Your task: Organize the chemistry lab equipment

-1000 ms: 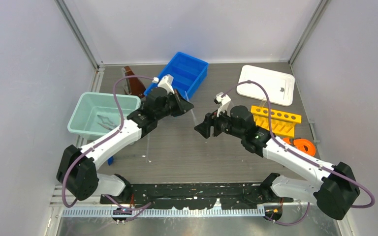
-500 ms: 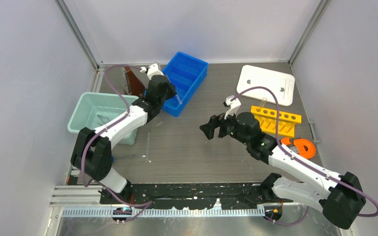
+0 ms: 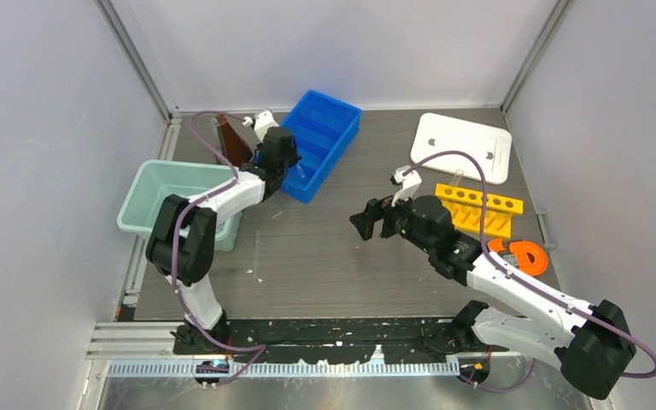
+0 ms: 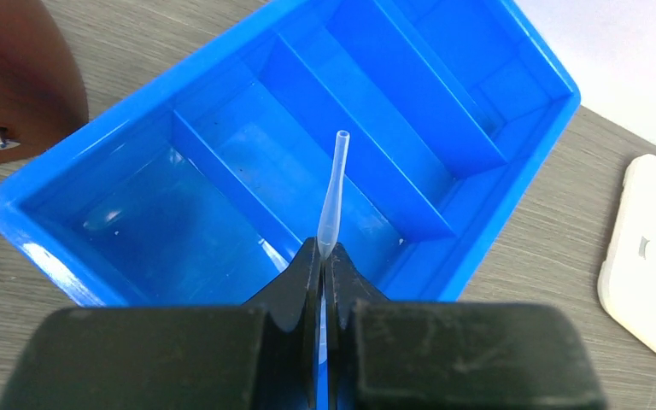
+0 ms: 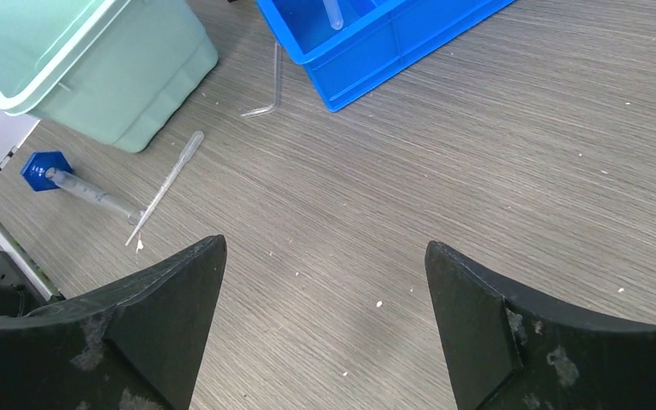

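My left gripper (image 4: pixel 323 249) is shut on a thin clear tube (image 4: pixel 334 190), which sticks out past the fingertips above the blue divided bin (image 4: pixel 525 115). From above, the left gripper (image 3: pixel 285 164) hangs over the near end of that bin (image 3: pixel 335 118). My right gripper (image 5: pixel 325 249) stands wide open with only bare table between its fingers, near mid-table (image 3: pixel 366 224). On the table lie a blue-capped tube (image 5: pixel 81 189), a clear pipette (image 5: pixel 167 183) and a bent glass rod (image 5: pixel 272 85). The yellow holed rack (image 3: pixel 478 207) and white lid (image 3: pixel 464 147) sit at the right.
A pale green bin (image 3: pixel 143 192) stands at the left, under my left arm, and shows again in the right wrist view (image 5: pixel 94 68). A brown stand (image 3: pixel 236 143) is behind it. An orange disc (image 3: pixel 523 254) lies beside the rack.
My left gripper swung from mid-table back to the blue bin, carrying the clear tube. My right gripper's jaws opened wider and it drifted slightly right.
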Motion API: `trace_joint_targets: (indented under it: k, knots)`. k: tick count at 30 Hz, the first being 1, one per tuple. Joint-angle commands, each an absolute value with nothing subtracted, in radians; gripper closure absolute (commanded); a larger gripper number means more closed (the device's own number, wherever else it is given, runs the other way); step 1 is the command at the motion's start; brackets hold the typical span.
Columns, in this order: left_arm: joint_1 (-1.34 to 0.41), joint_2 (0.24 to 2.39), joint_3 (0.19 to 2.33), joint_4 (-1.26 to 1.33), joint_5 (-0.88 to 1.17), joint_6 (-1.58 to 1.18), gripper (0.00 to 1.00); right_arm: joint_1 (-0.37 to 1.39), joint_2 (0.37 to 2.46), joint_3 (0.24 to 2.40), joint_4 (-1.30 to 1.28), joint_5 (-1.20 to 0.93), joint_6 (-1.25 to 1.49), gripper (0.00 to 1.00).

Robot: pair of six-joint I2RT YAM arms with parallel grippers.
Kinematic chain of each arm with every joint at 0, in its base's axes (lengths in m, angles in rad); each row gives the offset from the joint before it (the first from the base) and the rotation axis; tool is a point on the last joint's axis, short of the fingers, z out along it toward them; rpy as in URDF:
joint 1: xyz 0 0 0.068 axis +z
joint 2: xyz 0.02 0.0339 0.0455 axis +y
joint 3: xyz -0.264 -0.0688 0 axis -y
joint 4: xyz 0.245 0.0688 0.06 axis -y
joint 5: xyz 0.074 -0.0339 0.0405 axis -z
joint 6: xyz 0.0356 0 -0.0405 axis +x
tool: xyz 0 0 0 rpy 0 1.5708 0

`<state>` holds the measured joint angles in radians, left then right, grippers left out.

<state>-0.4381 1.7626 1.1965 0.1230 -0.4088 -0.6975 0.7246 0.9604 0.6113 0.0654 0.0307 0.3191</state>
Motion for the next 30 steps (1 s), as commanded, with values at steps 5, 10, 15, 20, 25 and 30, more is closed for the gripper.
trace_joint_targets:
  k: [5,10,15,20,25,30]
  knots:
    - [-0.434,1.78,1.215,0.179,-0.443,-0.679,0.91,0.728,0.959,0.632,0.068,0.084,0.302,0.07]
    - [-0.434,1.764,1.207,0.139,-0.434,-0.658,0.76,0.727,0.962,0.631,0.072,0.089,0.296,0.07]
    - [-0.434,1.716,1.212,0.043,-0.436,-0.632,0.67,0.727,0.969,0.63,0.074,0.1,0.291,0.07]
    - [-0.434,1.643,1.212,-0.077,-0.442,-0.573,0.6,0.727,0.965,0.632,0.07,0.106,0.286,0.07]
    - [-0.436,1.565,1.245,-0.291,-0.37,-0.459,0.54,0.728,0.961,0.629,0.065,0.11,0.287,0.07]
    - [-0.439,1.487,1.259,-0.511,-0.28,-0.384,0.52,0.727,0.959,0.63,0.063,0.114,0.287,0.07]
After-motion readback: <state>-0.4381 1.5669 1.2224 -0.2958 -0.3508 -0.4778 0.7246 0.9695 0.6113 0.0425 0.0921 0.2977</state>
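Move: The left hand holds the plastic pipette over the blue bin's nearest compartment, whose middle lies about 2 cm to the left, level fore-and-aft and some 4 cm down. The brown wooden block stands roughly 15 cm left and 5 cm ahead; the bent glass tube lies on the table about 9 cm back and 5 cm left. From the right hand that compartment is some 13 cm ahead, 18 cm left and 9 cm below. Letting go of the pipette in the blue bin's nearest compartment, the left hand first sinks about 1 cm and spreads its shut fingers to roughly half open. It then draws back about 7 cm and some 3 cm left, dipping slightly before rising clear over the bin's near edge, while the wrist rolls its left side up and tips down, each by 10 to 15 degrees. ##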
